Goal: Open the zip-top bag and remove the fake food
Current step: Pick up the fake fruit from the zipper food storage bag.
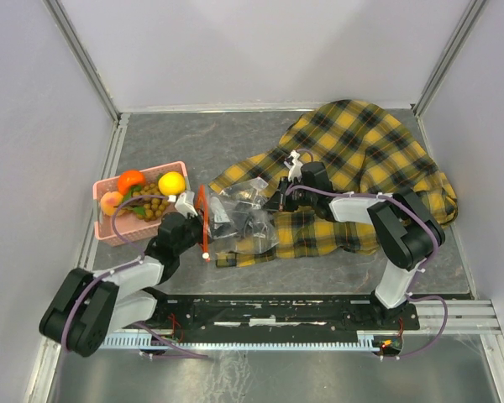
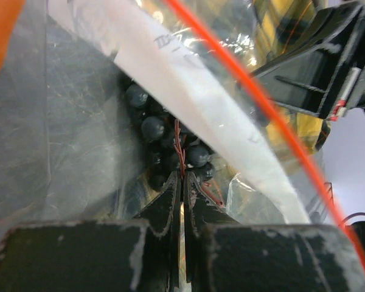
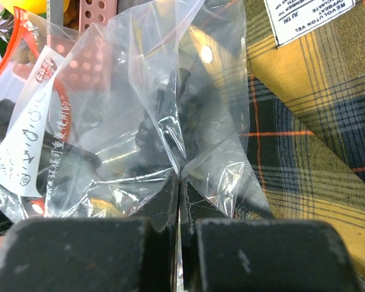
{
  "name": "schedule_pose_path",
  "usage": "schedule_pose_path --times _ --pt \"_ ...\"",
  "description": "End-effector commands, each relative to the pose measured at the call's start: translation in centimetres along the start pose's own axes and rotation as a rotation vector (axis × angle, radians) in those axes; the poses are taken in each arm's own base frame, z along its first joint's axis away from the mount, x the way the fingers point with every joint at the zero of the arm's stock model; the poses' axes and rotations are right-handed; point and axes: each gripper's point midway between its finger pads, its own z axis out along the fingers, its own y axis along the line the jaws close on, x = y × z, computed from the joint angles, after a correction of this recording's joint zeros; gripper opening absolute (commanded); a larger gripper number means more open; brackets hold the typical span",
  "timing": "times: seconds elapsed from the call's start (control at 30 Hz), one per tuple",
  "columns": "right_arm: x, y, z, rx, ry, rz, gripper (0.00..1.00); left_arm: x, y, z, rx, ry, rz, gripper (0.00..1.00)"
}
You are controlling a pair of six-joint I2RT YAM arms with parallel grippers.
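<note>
The zip-top bag point(image 1: 239, 217) lies crumpled between my two grippers, partly on the plaid cloth, its red-orange zip strip point(image 1: 203, 225) toward the left arm. In the left wrist view my left gripper point(image 2: 183, 174) reaches in through the bag's open mouth. It is shut on the thin red stem of the dark berries point(image 2: 152, 128). My right gripper point(image 3: 179, 177) is shut on a fold of the bag's clear plastic point(image 3: 170, 91) at the far end. Orange point(image 1: 131, 180) and yellow point(image 1: 171, 183) fruits and grapes point(image 1: 151, 204) sit in a pink basket.
The pink basket point(image 1: 109, 233) stands left of the bag, close to the left gripper point(image 1: 195, 220). The yellow-black plaid cloth point(image 1: 361, 151) covers the right half of the mat, under the right gripper point(image 1: 279, 193). Grey walls close in the sides and back.
</note>
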Motion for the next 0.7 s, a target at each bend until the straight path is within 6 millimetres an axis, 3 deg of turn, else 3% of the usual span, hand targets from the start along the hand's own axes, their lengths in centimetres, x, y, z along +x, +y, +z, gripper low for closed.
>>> schedule_pose_path --times 0.0,0.33,0.37,0.43,0.5,0.57,0.67 --pt "-1.8 1.0 -0.8 -0.022 -0.068 -0.055 0.02 -1.1 -0.1 -1.1 -0.005 -0.033 0.069 0.03" --pt "-1.4 1.1 -0.8 -0.033 -0.053 -0.052 0.02 -2.0 2.2 -2.2 -0.103 -0.055 0.074 0.03" --pt "-1.4 1.0 -0.8 -0.033 -0.050 -0.049 0.02 -2.1 2.0 -2.2 -0.094 -0.056 0.076 0.08" --pt "-1.3 1.0 -0.7 -0.037 -0.047 -0.046 0.02 -2.3 1.4 -2.1 -0.063 -0.053 0.089 0.32" --pt "-1.1 1.0 -0.6 -0.041 -0.042 -0.044 0.02 -1.9 0.5 -2.0 -0.014 -0.023 0.101 0.50" --pt "-1.1 1.0 -0.6 -0.044 -0.040 -0.038 0.02 -1.3 0.1 -1.8 0.018 0.013 0.107 0.60" --pt "-1.0 1.0 -0.5 -0.049 -0.039 -0.035 0.02 -0.5 0.0 -1.5 0.037 0.061 0.107 0.65"
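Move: The dark grapes lie inside the bag about 6 cm to the right of the left hand's point, some 3 cm farther out and 4 cm lower, with their stem running back to the shut fingertips. The basket's middle is about 17 cm to that hand's left and 6 cm ahead; the lemon in it is some 10 cm left and 11 cm ahead. From the right hand, the grapes are roughly 13 cm left, 3 cm back and 4 cm below. The grape stem, seemingly pinched between the left fingertips at first, is drawn left towards the basket: the hand goes about 3 cm that way, rising some 1.5 cm and sinking again. Then the fingers open to over half, letting the stem go, as the hand eases slightly back and to the right. The right hand stays still, keeping its pinch on the bag's far end. ##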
